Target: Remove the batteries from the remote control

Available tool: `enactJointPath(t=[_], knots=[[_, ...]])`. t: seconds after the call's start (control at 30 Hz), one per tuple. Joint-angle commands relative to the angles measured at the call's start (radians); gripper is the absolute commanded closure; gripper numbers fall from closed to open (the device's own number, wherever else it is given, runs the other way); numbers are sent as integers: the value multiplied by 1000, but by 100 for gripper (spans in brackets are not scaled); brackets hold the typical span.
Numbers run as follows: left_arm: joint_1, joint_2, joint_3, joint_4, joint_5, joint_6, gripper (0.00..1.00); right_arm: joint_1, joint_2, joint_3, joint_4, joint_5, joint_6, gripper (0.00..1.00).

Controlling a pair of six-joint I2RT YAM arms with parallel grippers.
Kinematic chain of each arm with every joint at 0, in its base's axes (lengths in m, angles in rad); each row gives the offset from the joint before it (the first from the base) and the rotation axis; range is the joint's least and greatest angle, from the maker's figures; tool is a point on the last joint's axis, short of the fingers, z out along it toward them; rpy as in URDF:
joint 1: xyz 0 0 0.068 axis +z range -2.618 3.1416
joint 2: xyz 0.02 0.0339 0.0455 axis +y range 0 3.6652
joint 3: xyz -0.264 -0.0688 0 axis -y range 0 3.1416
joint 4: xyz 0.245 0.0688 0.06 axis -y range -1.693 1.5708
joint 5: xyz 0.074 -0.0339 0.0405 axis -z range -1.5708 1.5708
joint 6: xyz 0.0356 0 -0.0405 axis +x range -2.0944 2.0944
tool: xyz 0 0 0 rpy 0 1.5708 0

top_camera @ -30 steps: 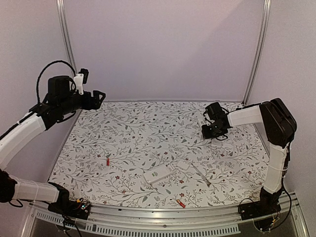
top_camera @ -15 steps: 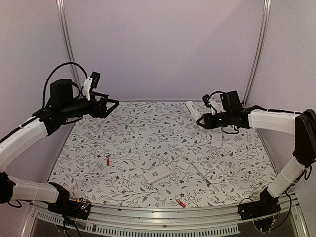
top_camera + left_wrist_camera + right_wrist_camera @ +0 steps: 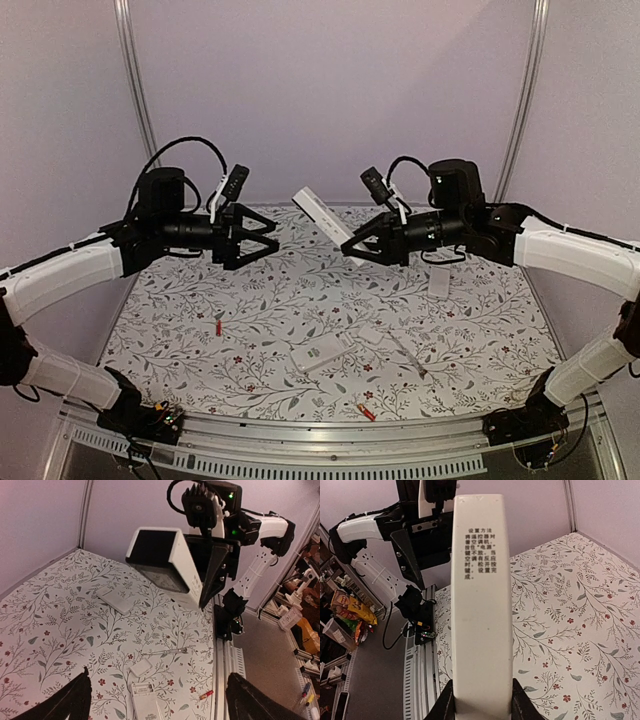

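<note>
My right gripper is shut on one end of a white remote control, held in the air over the back of the table with its free end pointing up and left. In the right wrist view the remote fills the middle, printed side towards the camera, above the gripper. My left gripper stands open, facing the remote with a gap between them. A second white remote lies on the table. A red battery lies at the left. An orange-red battery lies near the front edge.
A small white cover and a thin metal tool lie beside the second remote. Another flat white piece lies at the right. The floral mat ends at a metal rail in front; walls enclose the back and sides.
Both arms have swung in towards the middle. The right gripper has carried the remote up and to the left. The left gripper has moved right and now faces it.
</note>
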Motion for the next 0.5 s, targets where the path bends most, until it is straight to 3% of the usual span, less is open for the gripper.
enactJointPath(t=[0.0,0.3,0.47], knots=[[-20,19,-5,48,97,-26,7,42,25,64,-35,-67,-30,100],[-34,18,-16,108,160,-65,6,92,107,144,-126,-86,-65,100],[-37,31,-13,108,166,-70,13,102,139,173,-159,-90,-81,100]])
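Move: The held remote, gripped near one end by the right hand, slants up towards the left hand. Its middle is about 10 cm to the left hand's right, 2 cm ahead and 4 cm above. From the right hand, the left hand's open fingers are some 14 cm left, 2 cm ahead and level. On the table about 27 cm below the right hand, the opened remote lies 9 cm back and 5 cm left, and the battery cover 4 cm back and 6 cm right. The right hand keeps its pinch and carries the remote about 5 cm left and back, rising a centimetre before it sinks, while turning some 10 degrees counter-clockwise so that the remote's free end comes down to the left hand's fingers. The left hand, fingers still wide open, eases about 3 cm back and slightly up and right to meet it, turning a little clockwise; whether it touches the remote can't be seen. ##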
